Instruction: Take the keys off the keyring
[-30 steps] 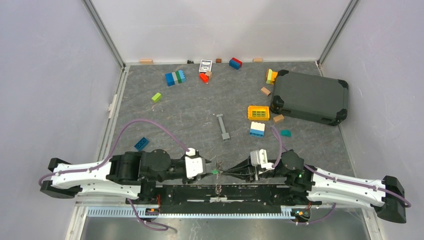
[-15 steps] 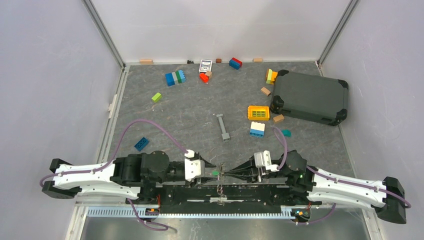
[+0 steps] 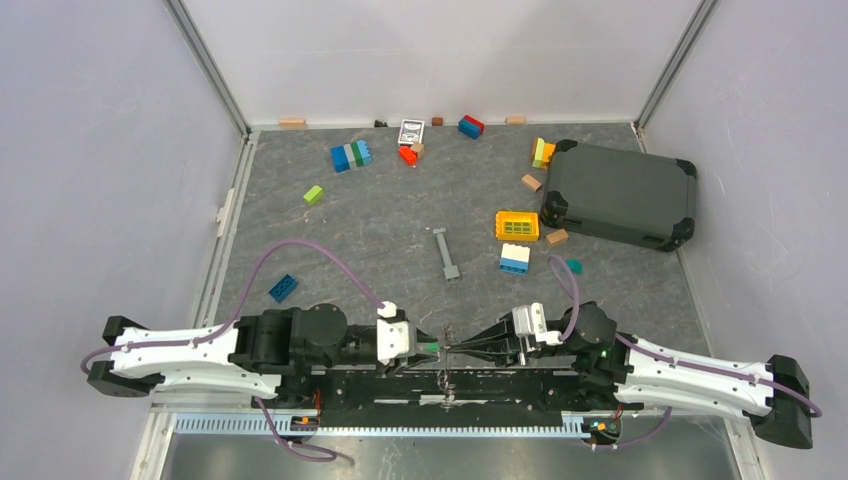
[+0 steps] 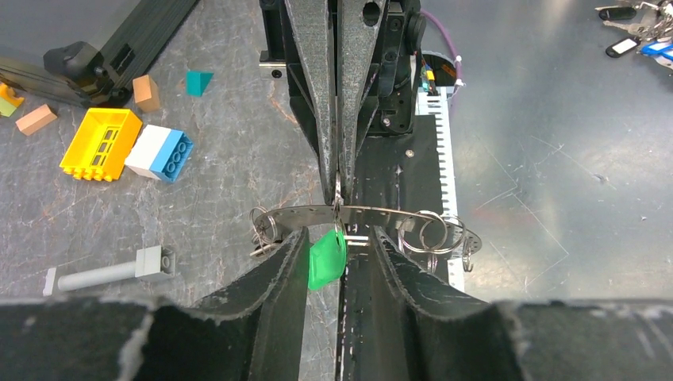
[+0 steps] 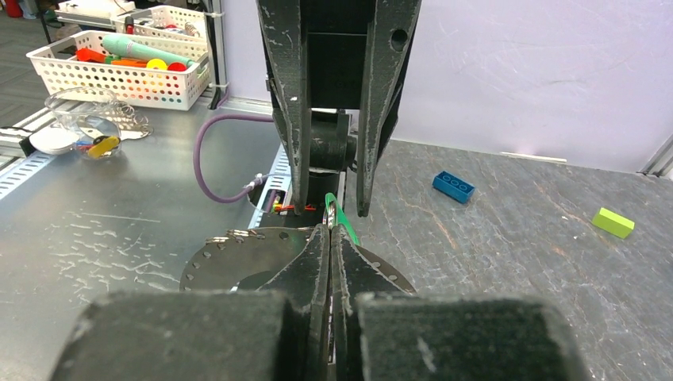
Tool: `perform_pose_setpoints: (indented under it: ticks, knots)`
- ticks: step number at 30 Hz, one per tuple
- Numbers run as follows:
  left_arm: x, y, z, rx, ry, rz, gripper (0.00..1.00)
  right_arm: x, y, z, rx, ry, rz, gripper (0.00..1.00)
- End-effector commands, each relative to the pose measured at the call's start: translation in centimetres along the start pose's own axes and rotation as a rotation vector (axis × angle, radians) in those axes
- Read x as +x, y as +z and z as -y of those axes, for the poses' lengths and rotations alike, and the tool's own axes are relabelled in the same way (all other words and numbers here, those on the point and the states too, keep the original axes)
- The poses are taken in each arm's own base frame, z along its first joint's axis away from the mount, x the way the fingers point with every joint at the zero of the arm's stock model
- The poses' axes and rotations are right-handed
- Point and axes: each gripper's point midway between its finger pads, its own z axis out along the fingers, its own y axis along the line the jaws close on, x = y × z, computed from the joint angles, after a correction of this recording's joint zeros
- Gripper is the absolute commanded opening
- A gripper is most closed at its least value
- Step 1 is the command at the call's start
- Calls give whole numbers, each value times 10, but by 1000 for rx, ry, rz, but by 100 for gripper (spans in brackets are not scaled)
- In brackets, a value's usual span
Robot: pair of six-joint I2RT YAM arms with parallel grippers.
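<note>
Seen from the left wrist, a green-headed key (image 4: 327, 258) hangs from the thin wire keyring (image 4: 337, 208), which sits on a perforated metal disc (image 4: 373, 213). More small rings (image 4: 432, 230) hang from the disc. My left gripper (image 4: 340, 238) is open with the green head between its fingers, close against the left finger (image 4: 286, 262). My right gripper (image 4: 336, 186) comes from the opposite side and is shut on the keyring. From above, both grippers (image 3: 425, 346) (image 3: 447, 348) meet tip to tip at the table's near edge. In the right wrist view the shut right gripper (image 5: 328, 230) hides the ring.
A long grey plastic bar (image 3: 446, 254) lies mid-table. A yellow grid block (image 3: 517, 225), a white-and-blue brick (image 3: 515, 259) and a dark case (image 3: 620, 193) are to the right. A blue brick (image 3: 283, 288) lies behind the left arm. More bricks are scattered at the back.
Both arms have shifted slightly to the right. The left gripper's jaws have narrowed around the green key head. The right gripper stays shut.
</note>
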Motion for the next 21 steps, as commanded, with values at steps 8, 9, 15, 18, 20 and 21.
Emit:
perform_pose_setpoints:
  ticks: [8,9,15,18,20,21]
  knots:
    - [-6,6,4,11,-35,31,28,-27,0,-1,-10,-59,102,0]
    - [-5,6,4,13,-34,27,26,-28,0,-1,-11,-60,104,0]
    - [-1,7,5,14,-37,16,18,-30,-1,-2,-10,-66,117,0]
    - [-1,7,5,15,-38,13,15,-31,-1,-2,-12,-69,123,0]
    - [-1,8,5,14,-38,15,13,-31,-2,-3,-13,-68,126,0]
    - [-1,8,5,16,-38,14,12,-31,-2,-3,-13,-68,126,0]
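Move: The green key's head is already between the left gripper's half-open fingers, about 1 cm to the hand's right and 1 cm below its hand point, level front to back. The keyring's middle is roughly 2 cm back, 3 cm right and 6 cm below the left hand. Its rear small rings are about 6 cm back, 2 cm right and 3 cm below the left hand. From the right gripper, shut at the keyring's upper rim, the green key is some 4 cm left, at about its height. Lower the left gripper just under 1 cm, fingers still pointing right at the right gripper, while closing them by about two thirds of their opening onto the green key's head, until both pads pinch it. Keep the right fingers shut on the keyring, almost still, easing up only about half a centimetre. ##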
